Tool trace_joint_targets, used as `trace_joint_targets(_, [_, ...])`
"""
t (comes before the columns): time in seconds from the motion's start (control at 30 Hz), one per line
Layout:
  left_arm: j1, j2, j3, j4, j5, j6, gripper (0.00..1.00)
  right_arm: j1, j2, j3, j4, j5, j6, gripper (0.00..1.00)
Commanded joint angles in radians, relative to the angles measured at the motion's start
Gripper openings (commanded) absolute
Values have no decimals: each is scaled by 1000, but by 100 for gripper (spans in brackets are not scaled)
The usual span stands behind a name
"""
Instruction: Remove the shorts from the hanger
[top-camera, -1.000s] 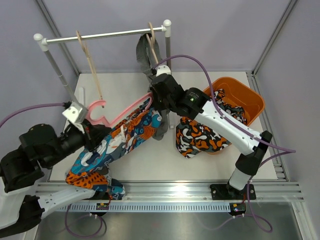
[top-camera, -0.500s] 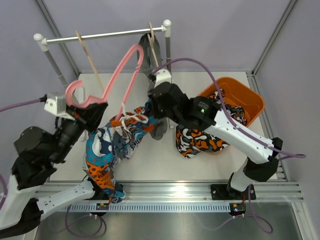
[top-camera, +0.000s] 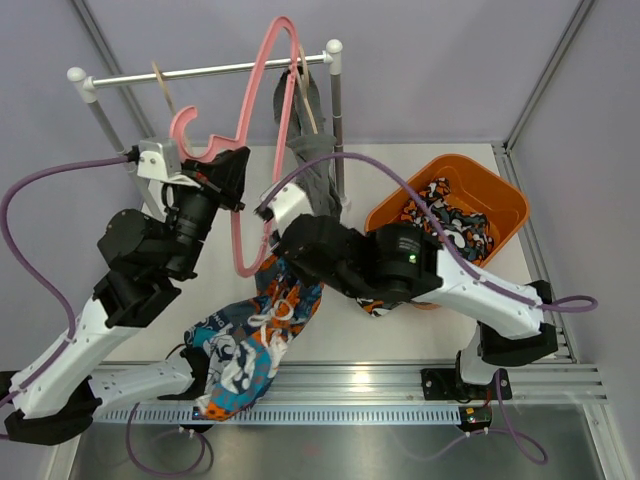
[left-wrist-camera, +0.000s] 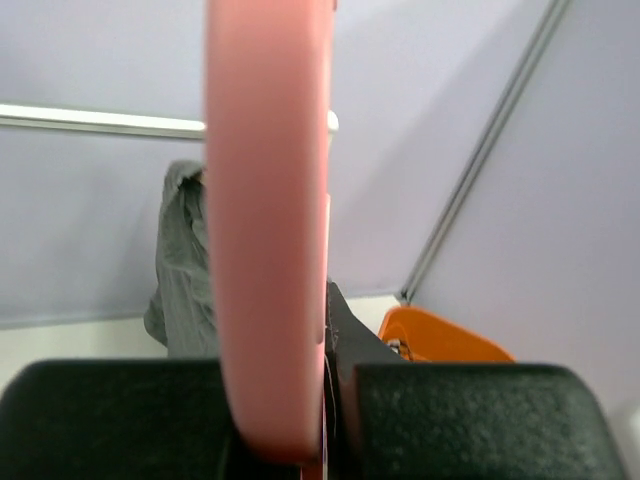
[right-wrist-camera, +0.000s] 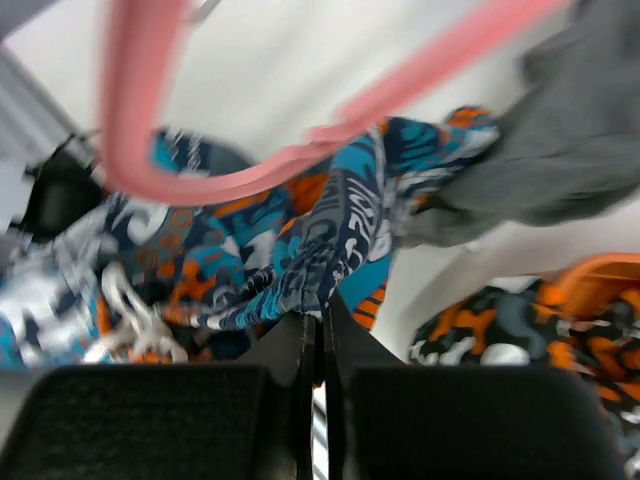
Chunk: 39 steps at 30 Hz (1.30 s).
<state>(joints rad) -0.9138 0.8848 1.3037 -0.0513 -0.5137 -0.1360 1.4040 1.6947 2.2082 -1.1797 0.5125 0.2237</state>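
Note:
My left gripper (top-camera: 225, 175) is raised and shut on the pink hanger (top-camera: 262, 110) near its hook; the hanger fills the left wrist view (left-wrist-camera: 265, 200). My right gripper (top-camera: 272, 262) is shut on the top edge of the blue-orange-white patterned shorts (top-camera: 250, 340), which hang down toward the table's front rail. In the right wrist view the shorts (right-wrist-camera: 330, 230) sit just below the hanger's curve (right-wrist-camera: 200, 185). The plain grey shorts (top-camera: 300, 115) hang on a wooden hanger on the rail. The camouflage shorts (top-camera: 455, 225) lie in the orange bin.
The orange bin (top-camera: 500, 195) stands at the right. The white clothes rail (top-camera: 200, 72) spans the back, with a bare wooden hanger (top-camera: 165, 90) on it. The right arm (top-camera: 400, 265) stretches across the middle of the table. Grey walls close in the sides.
My left arm has lifted the pink hanger up and toward the back. My right gripper has pulled the patterned shorts up and forward; they now hang over the front rail.

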Motion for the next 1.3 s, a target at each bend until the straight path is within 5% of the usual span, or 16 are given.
trace_joint_targets(0.0, [-2, -7, 74, 58, -88, 18, 0, -77, -173, 166, -8, 352, 17, 0])
trace_joint_targets(0.1, [-2, -38, 26, 61, -91, 10, 0, -89, -318, 174, 180, 630, -97, 0])
trace_joint_targets(0.13, [-2, -43, 13, 56, -94, 10, 0, -91, -367, 86, 300, 708, -297, 0])
trace_joint_targets(0.2, [-2, -46, 12, 18, -97, 7, 0, -94, -566, -112, 1023, 839, -677, 0])
trace_joint_targets(0.23, [-2, -49, 14, 7, -94, 3, 0, -94, -628, -316, 1382, 825, -1050, 0])
trace_joint_targets(0.27, [-2, -52, 8, -5, -88, 0, 0, -97, -715, -356, 1707, 796, -1123, 0])
trace_joint_targets(0.53, [-2, -61, -41, -16, -62, -28, 0, -152, -836, -473, 1953, 777, -1357, 0])
trace_joint_targets(0.63, [-2, -60, -55, -22, -46, -43, 0, -152, -842, -524, 1895, 794, -1287, 0])
trace_joint_targets(0.9, [-2, -69, -75, -41, -22, -70, 0, -218, -802, -613, 1239, 755, -780, 0])
trace_joint_targets(1.0, [-2, -76, -75, -53, -13, -73, 0, -441, -686, -486, 724, 573, -366, 0])
trace_joint_targets(1.03, [-2, -79, -73, -59, -9, -73, 0, -637, -608, -457, 527, 467, -180, 0])
trace_joint_targets(1.07, [-2, -81, -72, -68, -6, -73, 0, -737, -571, -431, 465, 249, -119, 0])
trace_joint_targets(1.27, [-2, -104, -70, -119, -28, -56, 0, -1274, -305, -415, 391, -402, 114, 0])
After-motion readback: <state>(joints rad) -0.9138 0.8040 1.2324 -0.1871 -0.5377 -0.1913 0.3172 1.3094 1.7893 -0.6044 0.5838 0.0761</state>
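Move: The right hand, holding the blue patterned shorts, has the orange bin about 37 cm to its right, 22 cm ahead and 30 cm lower. The black-and-orange shorts lie in it and over its near-left rim, some 33 cm right and 17 cm ahead; the grey shorts hang about 22 cm ahead and 7 cm right. From the left hand the bin is roughly 44 cm right, 14 cm ahead, far below. Right hand swings the held shorts up and about 50 cm right, back left, then forward-down over the bin. ##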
